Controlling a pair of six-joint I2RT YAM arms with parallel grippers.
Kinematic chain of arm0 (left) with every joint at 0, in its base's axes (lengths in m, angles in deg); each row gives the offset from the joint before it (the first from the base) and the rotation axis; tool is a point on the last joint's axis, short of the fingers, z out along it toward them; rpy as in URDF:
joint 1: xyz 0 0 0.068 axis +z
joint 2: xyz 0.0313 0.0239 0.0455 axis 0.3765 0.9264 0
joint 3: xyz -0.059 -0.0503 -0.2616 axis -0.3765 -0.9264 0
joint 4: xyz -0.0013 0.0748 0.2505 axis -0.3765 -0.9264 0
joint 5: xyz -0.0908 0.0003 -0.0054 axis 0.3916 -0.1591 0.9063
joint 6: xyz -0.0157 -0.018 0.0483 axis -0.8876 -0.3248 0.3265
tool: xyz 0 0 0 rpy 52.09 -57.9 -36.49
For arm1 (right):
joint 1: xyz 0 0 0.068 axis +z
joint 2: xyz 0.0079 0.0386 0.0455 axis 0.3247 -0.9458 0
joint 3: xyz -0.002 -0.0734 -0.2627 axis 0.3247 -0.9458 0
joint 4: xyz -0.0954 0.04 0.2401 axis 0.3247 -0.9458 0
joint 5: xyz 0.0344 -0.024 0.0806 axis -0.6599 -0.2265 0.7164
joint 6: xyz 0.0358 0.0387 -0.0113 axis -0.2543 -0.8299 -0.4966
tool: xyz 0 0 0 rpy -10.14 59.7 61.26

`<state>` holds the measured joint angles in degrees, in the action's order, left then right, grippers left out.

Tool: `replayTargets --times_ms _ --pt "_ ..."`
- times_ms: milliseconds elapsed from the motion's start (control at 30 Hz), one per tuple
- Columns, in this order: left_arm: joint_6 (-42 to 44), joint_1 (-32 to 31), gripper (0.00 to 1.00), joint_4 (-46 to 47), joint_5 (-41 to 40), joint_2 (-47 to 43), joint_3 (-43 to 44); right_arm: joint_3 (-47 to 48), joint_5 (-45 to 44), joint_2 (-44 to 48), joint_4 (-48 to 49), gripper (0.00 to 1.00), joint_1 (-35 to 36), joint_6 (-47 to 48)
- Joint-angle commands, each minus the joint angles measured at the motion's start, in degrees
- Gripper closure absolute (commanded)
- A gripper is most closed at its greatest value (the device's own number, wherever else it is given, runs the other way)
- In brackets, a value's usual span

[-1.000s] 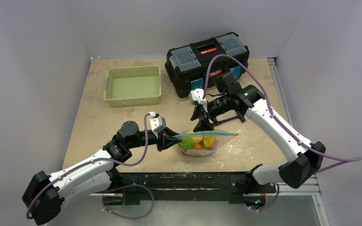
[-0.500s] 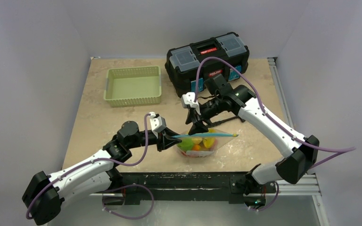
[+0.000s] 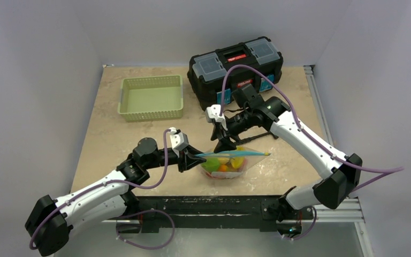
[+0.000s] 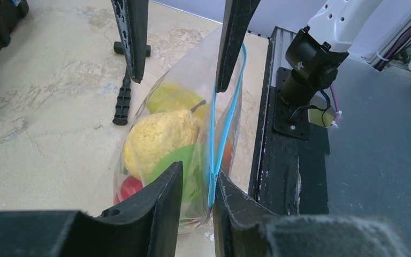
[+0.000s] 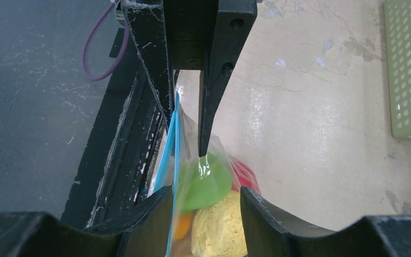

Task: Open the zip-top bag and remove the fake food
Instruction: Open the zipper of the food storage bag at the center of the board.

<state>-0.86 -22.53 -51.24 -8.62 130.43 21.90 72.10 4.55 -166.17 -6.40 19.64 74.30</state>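
The zip-top bag (image 3: 230, 163) stands upright near the table's front edge, its teal zip strip (image 3: 235, 153) stretched level along the top. Fake food fills it: a yellow pear (image 4: 160, 134), a green piece (image 5: 208, 182), a red one (image 5: 246, 174) and an orange one (image 5: 182, 225). My left gripper (image 3: 197, 156) is part shut around the bag's left end, with the strip against one finger (image 4: 230, 209). My right gripper (image 3: 226, 145) hangs over the middle of the bag and is open. Its fingers (image 5: 150, 219) straddle the strip and the film just below.
A green basket (image 3: 151, 97) sits at the back left and a black toolbox (image 3: 235, 67) at the back centre. A black hammer (image 4: 122, 99) lies on the table just behind the bag. The black frame rail (image 3: 219, 203) runs along the near edge.
The right arm moved a little left and down over the bag's top. It has held there since. The left gripper and the bag stayed put.
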Motion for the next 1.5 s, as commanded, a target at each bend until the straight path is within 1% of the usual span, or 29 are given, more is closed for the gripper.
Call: replayTargets --times_ms 0,133,300,467,533,567,600,633,667,700,733,800,967,1067,1200,1300,1333,1467 --pt "0.9 0.1 0.75 0.8 0.3 -0.9 0.4 0.0 -1.5 0.8 1.7 0.52 0.2 -1.5" --pt "0.9 0.1 0.75 0.8 0.3 -0.9 0.4 -1.3 -3.2 1.4 2.3 0.53 0.2 -1.6" --pt "0.9 0.1 0.75 0.8 0.0 -1.1 0.3 -3.6 -3.7 3.0 0.9 0.54 0.3 0.9" --pt "0.8 0.1 0.75 0.6 -0.4 -1.6 0.3 -7.0 -5.8 5.2 0.8 0.59 0.2 1.7" --pt "0.6 0.1 0.74 0.5 -0.7 -1.9 0.3 -7.9 -6.2 6.0 0.9 0.64 0.3 1.7" --pt "0.4 0.1 0.74 0.3 -0.9 -2.0 0.3 -8.2 -6.3 6.3 0.9 0.69 0.2 1.7" --pt "0.2 0.1 0.74 0.2 -1.3 -2.1 0.2 -8.4 -6.4 6.6 0.8 0.76 0.2 1.5" --pt "0.0 0.1 0.74 -0.1 -1.5 -2.3 0.3 -8.7 -6.4 6.7 0.8 0.88 0.2 1.3" --pt "-0.2 0.1 0.74 -0.4 -1.8 -2.4 0.3 -8.8 -6.3 6.8 0.7 0.97 0.2 1.3" --pt "-0.5 0.1 0.73 -0.7 -2.2 -2.7 0.3 -9.0 -6.3 6.9 0.7 1.0 0.2 1.3" --pt "-0.7 0.1 0.71 -1.1 -2.9 -3.0 0.3 -9.3 -6.3 7.0 0.6 1.0 0.3 1.2" --pt "-1.6 0.1 0.63 -2.1 -4.3 -4.0 0.4 -9.6 -6.4 7.3 0.4 1.0 0.2 1.3" --pt "-3.2 0.1 0.34 -6.2 -7.8 -9.2 0.9 -9.4 -4.6 8.6 -0.2 1.0 -2.7 1.4" --pt "-3.8 0.1 0.22 -8.5 -9.8 -12.7 0.8 -9.1 -1.8 9.8 -0.8 1.0 -6.0 1.7" --pt "-5.5 0.2 0.13 -11.7 -12.7 -17.0 1.1 -8.9 -0.1 11.4 -1.1 1.0 -8.9 1.8" --pt "-7.0 0.2 0.12 -14.9 -15.6 -19.4 2.3 -8.2 1.0 12.3 -1.3 1.0 -11.1 1.6" --pt "-8.1 0.2 0.11 -16.4 -17.3 -20.0 3.0 -7.8 1.2 12.6 -1.5 1.0 -11.7 1.5" --pt "-10.2 0.2 0.08 -24.7 -21.4 -21.3 6.7 -6.1 1.8 13.4 -2.0 1.0 -14.2 1.1"
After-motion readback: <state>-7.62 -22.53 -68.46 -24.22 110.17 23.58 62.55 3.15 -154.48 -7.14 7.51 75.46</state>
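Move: My right hand hangs with one finger inside the bag's mouth and the other beyond it. The stretch of far zipper lip to pinch lies about 3 cm right, 1 cm back and 3 cm below. The bag's left corner is some 5 cm left, 3 cm back and 4 cm below; the food is about 13 cm below, 4 cm right and 2 cm back. From my left hand, that lip stretch is about 8 cm right, 2 cm ahead and 1 cm up. I sink my right hand about 3 cm along the zipper while sliding nearly as far right, then shut its fingers fully, pinching the far lip. Keeping that pinch, I draw it another 4 cm right, rising and going forward some 3 cm. My left hand first stays at the bag's corner, then spreads its fingers wide, frees the corner and backs off left and up, turning about 15 degrees counter-clockwise. ##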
